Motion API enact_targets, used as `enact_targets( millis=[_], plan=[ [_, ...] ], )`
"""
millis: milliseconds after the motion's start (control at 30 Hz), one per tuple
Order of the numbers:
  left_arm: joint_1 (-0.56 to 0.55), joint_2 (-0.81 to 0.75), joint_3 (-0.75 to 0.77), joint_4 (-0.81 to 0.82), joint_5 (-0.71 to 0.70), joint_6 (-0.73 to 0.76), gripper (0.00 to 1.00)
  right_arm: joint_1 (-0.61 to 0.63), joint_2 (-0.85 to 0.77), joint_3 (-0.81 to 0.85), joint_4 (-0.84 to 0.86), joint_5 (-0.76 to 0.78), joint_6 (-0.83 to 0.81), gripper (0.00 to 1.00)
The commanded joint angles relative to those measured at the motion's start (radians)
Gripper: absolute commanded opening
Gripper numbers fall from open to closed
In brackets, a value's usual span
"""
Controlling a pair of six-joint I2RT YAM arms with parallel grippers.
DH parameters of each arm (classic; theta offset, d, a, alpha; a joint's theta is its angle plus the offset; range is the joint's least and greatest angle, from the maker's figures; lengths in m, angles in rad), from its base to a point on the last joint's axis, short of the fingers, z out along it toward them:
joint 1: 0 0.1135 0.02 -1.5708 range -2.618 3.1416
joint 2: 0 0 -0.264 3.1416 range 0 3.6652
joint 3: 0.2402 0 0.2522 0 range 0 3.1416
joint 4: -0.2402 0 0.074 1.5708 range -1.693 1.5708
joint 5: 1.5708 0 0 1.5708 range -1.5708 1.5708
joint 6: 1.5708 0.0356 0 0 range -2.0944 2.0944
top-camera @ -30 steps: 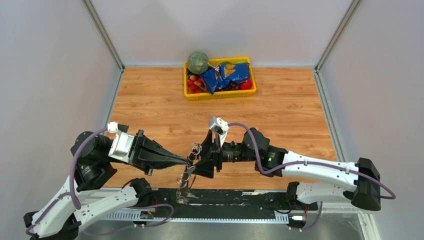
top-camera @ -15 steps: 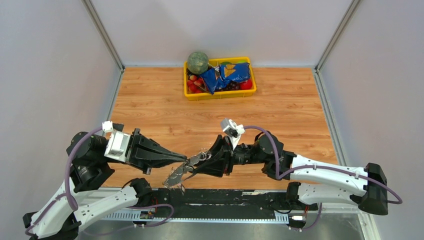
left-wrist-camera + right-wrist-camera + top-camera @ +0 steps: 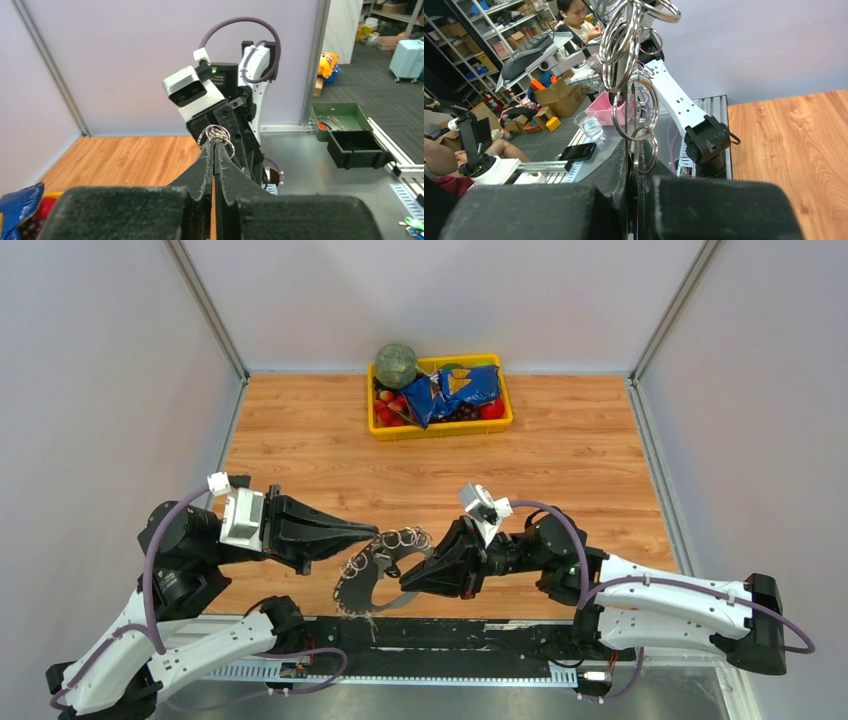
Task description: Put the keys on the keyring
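The keyring (image 3: 341, 590), a broad dark grey loop fringed with small rings (image 3: 401, 537), hangs above the table's near edge between both grippers. My left gripper (image 3: 374, 536) is shut on the small rings at the loop's far left; in the left wrist view the rings (image 3: 216, 133) sit pinched at the tip of that gripper (image 3: 215, 145). My right gripper (image 3: 408, 582) is shut on the loop's right side. In the right wrist view the flat loop, seen edge-on, runs between the closed fingers of the right gripper (image 3: 633, 147), with the keyring's stacked rings (image 3: 624, 60) above. A grey key hangs inside the loop, near my left gripper's tip.
A yellow tray (image 3: 440, 428) at the far middle of the wooden table holds a green melon (image 3: 396, 364), a blue bag (image 3: 450, 392) and red fruit. A black rail (image 3: 480, 635) runs along the near edge. Grey walls close in both sides.
The right gripper has closed onto the keyring and drawn back to the right. The keyring, dangling before, is now spread out between both grippers. The left gripper shifted slightly farther away.
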Motion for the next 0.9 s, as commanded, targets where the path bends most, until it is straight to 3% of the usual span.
enact_targets(
  millis=[0, 167, 267, 400, 467, 633, 767, 867],
  plan=[
    [-0.001, 0.004, 0.042, 0.008, -0.112, 0.029, 0.05, 0.0, -0.054, -0.003, -0.015, 0.021, -0.038, 0.0],
    [-0.001, -0.007, 0.058, -0.035, -0.312, 0.022, 0.35, 0.0, -0.096, 0.051, -0.17, 0.074, -0.108, 0.0],
    [0.0, -0.026, 0.062, -0.056, -0.382, 0.007, 0.46, 0.001, -0.129, 0.07, -0.231, 0.105, -0.147, 0.0],
    [-0.001, -0.043, 0.049, -0.068, -0.375, -0.028, 0.55, 0.0, -0.16, 0.094, -0.288, 0.147, -0.2, 0.0],
    [-0.001, -0.055, 0.032, -0.066, -0.354, -0.052, 0.66, 0.0, -0.166, 0.118, -0.324, 0.167, -0.223, 0.0],
    [0.0, -0.106, -0.047, -0.051, -0.307, -0.106, 0.8, 0.0, -0.167, 0.178, -0.391, 0.205, -0.269, 0.0],
    [0.0, -0.14, -0.086, -0.063, -0.277, -0.117, 0.99, 0.0, -0.159, 0.231, -0.435, 0.221, -0.3, 0.0],
    [-0.001, -0.146, -0.09, -0.079, -0.253, -0.12, 1.0, 0.0, -0.15, 0.269, -0.454, 0.223, -0.312, 0.0]
  ],
)
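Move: The left hand's shut fingers hold the keyring by the rings on its rim, with the plate's middle roughly 4 cm back, 2 cm to the right and 4 cm below. A loose-hanging key dangles some 7 cm back, about level left-right and 10 cm below this hand. The right fingers grip the plate's other end: its middle lies about 4 cm left, 1 cm ahead and 1 cm above the right hand, and the key some 5 cm left, 2 cm back and 5 cm below. The left hand lets go of the keyring's rings, opening wide as it goes forward about 4.5 cm, then draws off to the left with a small rise and finally sinks some 3 cm and comes slightly back, turned counter-clockwise and rolled a little, its spread fingers facing the plate's edge. The right hand keeps its pinch and carries the keyring to the right and forward, dipping first and then lifting about 4 cm, while the wrist rolls and swings some 15 degrees clockwise. ##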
